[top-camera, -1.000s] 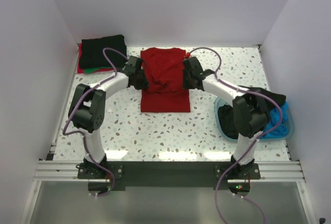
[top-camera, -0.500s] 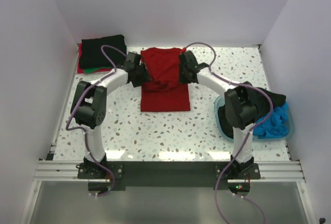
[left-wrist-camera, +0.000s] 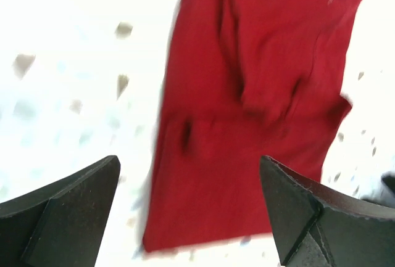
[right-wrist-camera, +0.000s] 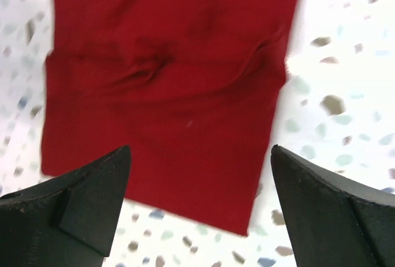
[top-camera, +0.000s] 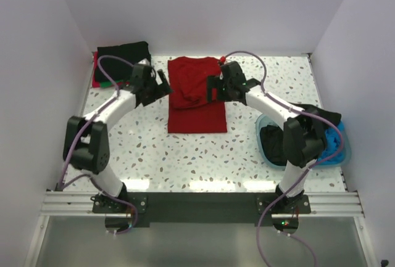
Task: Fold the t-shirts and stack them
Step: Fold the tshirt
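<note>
The dark red t-shirt point(top-camera: 196, 103) lies flat at the back middle of the table as a narrow rectangle, with a creased folded layer over its far part. My left gripper point(top-camera: 163, 86) hovers open at its left edge. My right gripper point(top-camera: 213, 88) hovers open at its right edge. The left wrist view shows the red shirt point(left-wrist-camera: 247, 113) below my wide-open left gripper point(left-wrist-camera: 191, 211). The right wrist view shows the shirt point(right-wrist-camera: 166, 94) below my open right gripper point(right-wrist-camera: 200, 199). Neither holds cloth. A folded stack with a black shirt point(top-camera: 122, 54) on top and green and red edges point(top-camera: 105, 83) below sits at the back left.
A translucent teal basin point(top-camera: 261, 142) at the right edge holds a black shirt point(top-camera: 274, 140) and a blue shirt point(top-camera: 330, 147); black cloth hangs over its far rim. White walls stand close on the left, back and right. The table is speckled white.
Both grippers have left the shirt's creased middle and drawn outward to its sides. The left arm has swung left. The shirt lies still.
</note>
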You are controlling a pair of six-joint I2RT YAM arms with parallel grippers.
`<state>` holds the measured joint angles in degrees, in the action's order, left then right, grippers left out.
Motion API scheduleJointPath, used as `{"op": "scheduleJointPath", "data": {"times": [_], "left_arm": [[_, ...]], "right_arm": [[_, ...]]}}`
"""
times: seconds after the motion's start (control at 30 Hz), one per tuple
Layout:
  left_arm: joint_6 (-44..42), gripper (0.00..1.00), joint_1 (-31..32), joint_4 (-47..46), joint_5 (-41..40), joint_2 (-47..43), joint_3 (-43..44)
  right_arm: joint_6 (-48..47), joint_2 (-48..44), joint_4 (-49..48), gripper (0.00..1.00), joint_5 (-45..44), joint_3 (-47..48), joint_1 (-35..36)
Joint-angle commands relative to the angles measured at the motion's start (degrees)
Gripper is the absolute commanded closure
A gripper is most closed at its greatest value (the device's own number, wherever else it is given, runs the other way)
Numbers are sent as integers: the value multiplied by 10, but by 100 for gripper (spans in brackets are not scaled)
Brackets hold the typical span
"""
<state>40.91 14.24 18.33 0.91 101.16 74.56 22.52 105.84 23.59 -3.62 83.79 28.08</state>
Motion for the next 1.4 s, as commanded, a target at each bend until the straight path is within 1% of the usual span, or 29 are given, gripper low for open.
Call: {"op": "scheduleJointPath", "data": {"times": [0.0,0.03,0.07,0.17,0.23,0.33,0.43,0.53,0.7,0.77,0.8,0.93,1.0,1.07,1.13,1.23,1.3,1.33,1.37], "left_arm": [[3,0,-1,-27,12,-113,-135],[8,0,-1,-30,12,-154,-167],[15,0,-1,-32,19,-174,-222],[19,0,-1,-15,3,-250,-300],[15,0,-1,21,-32,-299,-320],[13,0,-1,73,-59,-355,-345],[13,0,-1,91,-64,-395,-357],[15,0,-1,95,-51,-417,-369],[18,0,0,90,-42,-423,-387],[19,0,-1,88,-37,-418,-391],[19,0,-1,87,-37,-415,-391],[19,0,0,87,-35,-410,-390],[22,0,-1,82,-32,-414,-391],[23,0,-1,73,-24,-418,-392],[23,0,-1,71,-20,-413,-391],[23,0,-1,61,-13,-403,-393],[21,0,-1,51,1,-396,-397],[19,0,-1,41,9,-392,-398],[18,0,-1,32,13,-388,-399]], "right_arm": [[-21,-38,-62,1,98,-57,53],[-26,-27,-63,1,97,-59,66],[-29,-19,-62,1,100,-51,77],[-18,29,-68,1,103,-26,98],[-13,51,-75,1,110,-11,101],[-8,94,-91,1,127,19,102],[-7,130,-105,1,120,37,102],[-17,160,-98,1,91,75,102],[-36,202,-55,2,49,153,102],[-43,212,-50,1,38,177,102],[-46,220,-50,2,19,186,99],[-49,260,-69,1,-20,233,81],[-61,276,-95,1,-39,256,73],[-83,282,-101,1,-59,283,69],[-93,278,-98,1,-78,307,69],[-103,256,-91,1,-99,311,69],[-105,222,-75,1,-105,299,68],[-101,205,-68,1,-113,268,68],[-97,168,-48,1,-119,247,68]]}}
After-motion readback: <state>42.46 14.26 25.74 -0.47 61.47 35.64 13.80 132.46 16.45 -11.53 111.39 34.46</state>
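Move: From the right hand, open and empty, the middle of the red t-shirt's loose upper-layer edge, which runs left to right, lies some 8 cm to the left, 6 cm ahead and 9 cm below. The shirt's near hem has its middle about 7 cm back and 8 cm left, at the same depth. From the left hand, also open and empty, that loose edge's middle is roughly 15 cm to the right, 4 cm ahead and 9 cm below. The right hand, wide open, swings left and down by about 11 and 8 cm, edging back towards the near hem and turning counter-clockwise. It then sweeps low and forward some 15 cm over the shirt towards its far end, seeming to push the loose edge ahead, and rises late as the fingers tip up. The open left hand draws back some 19 cm, clear of the shirt, drifting left and down. ##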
